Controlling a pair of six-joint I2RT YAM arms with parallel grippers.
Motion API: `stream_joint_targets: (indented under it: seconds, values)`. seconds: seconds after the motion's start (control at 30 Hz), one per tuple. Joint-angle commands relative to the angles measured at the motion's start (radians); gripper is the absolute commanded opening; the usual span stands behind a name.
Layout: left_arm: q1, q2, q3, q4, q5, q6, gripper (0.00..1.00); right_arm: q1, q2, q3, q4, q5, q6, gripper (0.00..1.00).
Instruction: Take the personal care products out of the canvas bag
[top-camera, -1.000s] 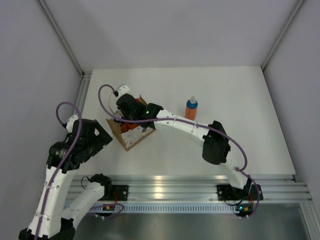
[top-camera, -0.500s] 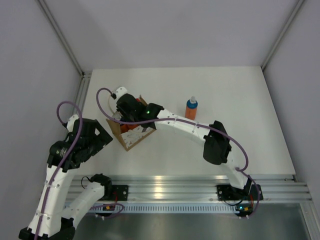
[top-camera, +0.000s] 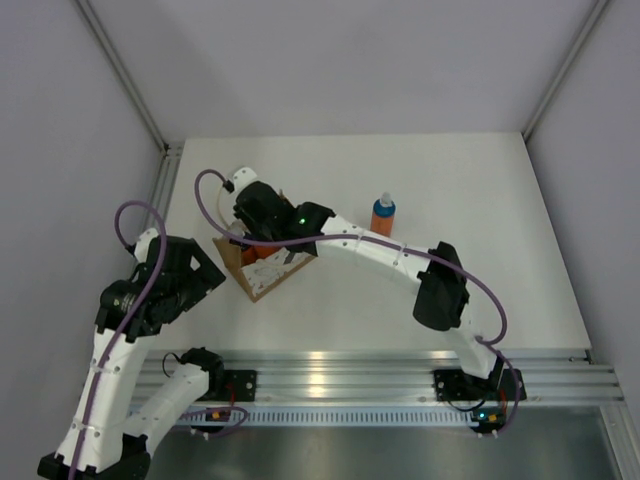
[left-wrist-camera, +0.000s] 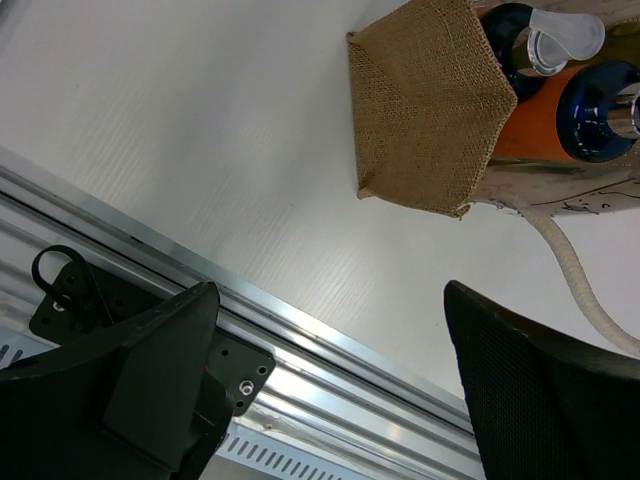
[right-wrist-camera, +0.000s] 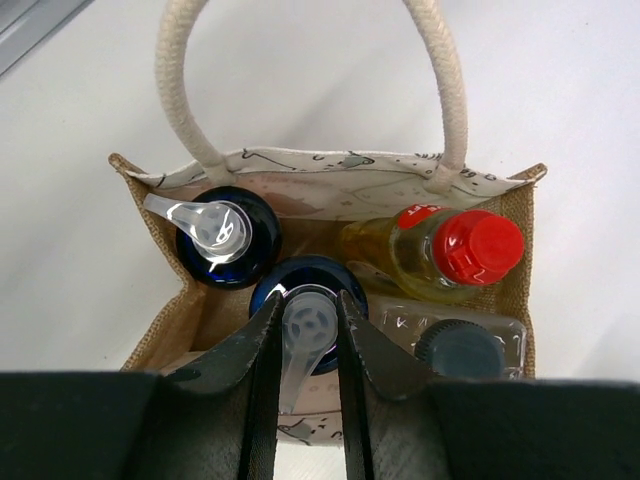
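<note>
The canvas bag (right-wrist-camera: 330, 182) stands open under my right gripper (right-wrist-camera: 308, 312), which is shut on the clear pump top of a blue-capped bottle (right-wrist-camera: 300, 285) inside it. Beside that bottle in the bag are a second blue-capped bottle (right-wrist-camera: 226, 238), a yellow bottle with a red cap (right-wrist-camera: 470, 246) and a pale bottle with a dark cap (right-wrist-camera: 458, 350). One orange bottle with a blue cap (top-camera: 383, 216) stands on the table to the right of the bag (top-camera: 262, 272). My left gripper (left-wrist-camera: 330, 295) hangs open near the table's front edge, left of the bag (left-wrist-camera: 425, 110), holding nothing.
The bag's white rope handles (right-wrist-camera: 440, 80) arch up on its far side, and one handle (left-wrist-camera: 575, 280) trails toward my left gripper. An aluminium rail (top-camera: 330, 375) runs along the table's near edge. Walls close in the table on the left, back and right.
The right arm's elbow has swung a little to the right and its wrist has shifted slightly over the bag, still shut. The left arm has not moved.
</note>
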Motion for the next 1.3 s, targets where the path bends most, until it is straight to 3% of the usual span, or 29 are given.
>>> stream_joint_targets:
  seconds: [0.0, 0.97, 1.27]
  values:
    - [-0.001, 0.007, -0.005, 0.009, -0.02, 0.014, 0.98, -0.005, -0.133, 0.065, 0.072, 0.029, -0.021, 0.0]
    - [-0.001, -0.013, -0.053, 0.009, 0.01, -0.012, 0.98, -0.012, -0.393, 0.077, 0.046, 0.066, -0.07, 0.0]
    - [-0.001, -0.019, -0.064, 0.009, 0.019, -0.027, 0.98, -0.018, -0.458, 0.072, 0.004, 0.148, -0.098, 0.0]
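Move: The right hand already holds the middle orange bottle by its pump top, slightly raised in the canvas bag. The place it goes to is by the orange bottle already standing on the table, about 31 cm to its right, 10 cm ahead and 10 cm lower. In the bag, the other pump bottle is 6 cm left and 1 cm back, the red-capped bottle 7 cm ahead and 4 cm right, the clear bottle 4 cm ahead and 6 cm right. The left hand has the standing bottle some 37 cm right, 25 cm ahead. The right hand draws the orange bottle up out of the canvas bag by its pump top, climbing some 18 cm, with its rightward drift growing near the end to about 8 cm in all, so that the bottle hangs above the bag's right side. The fingers keep their pinch throughout, while the wrist tilts steadily by roughly 15 degrees, the fingertips swinging upward from their slant. ##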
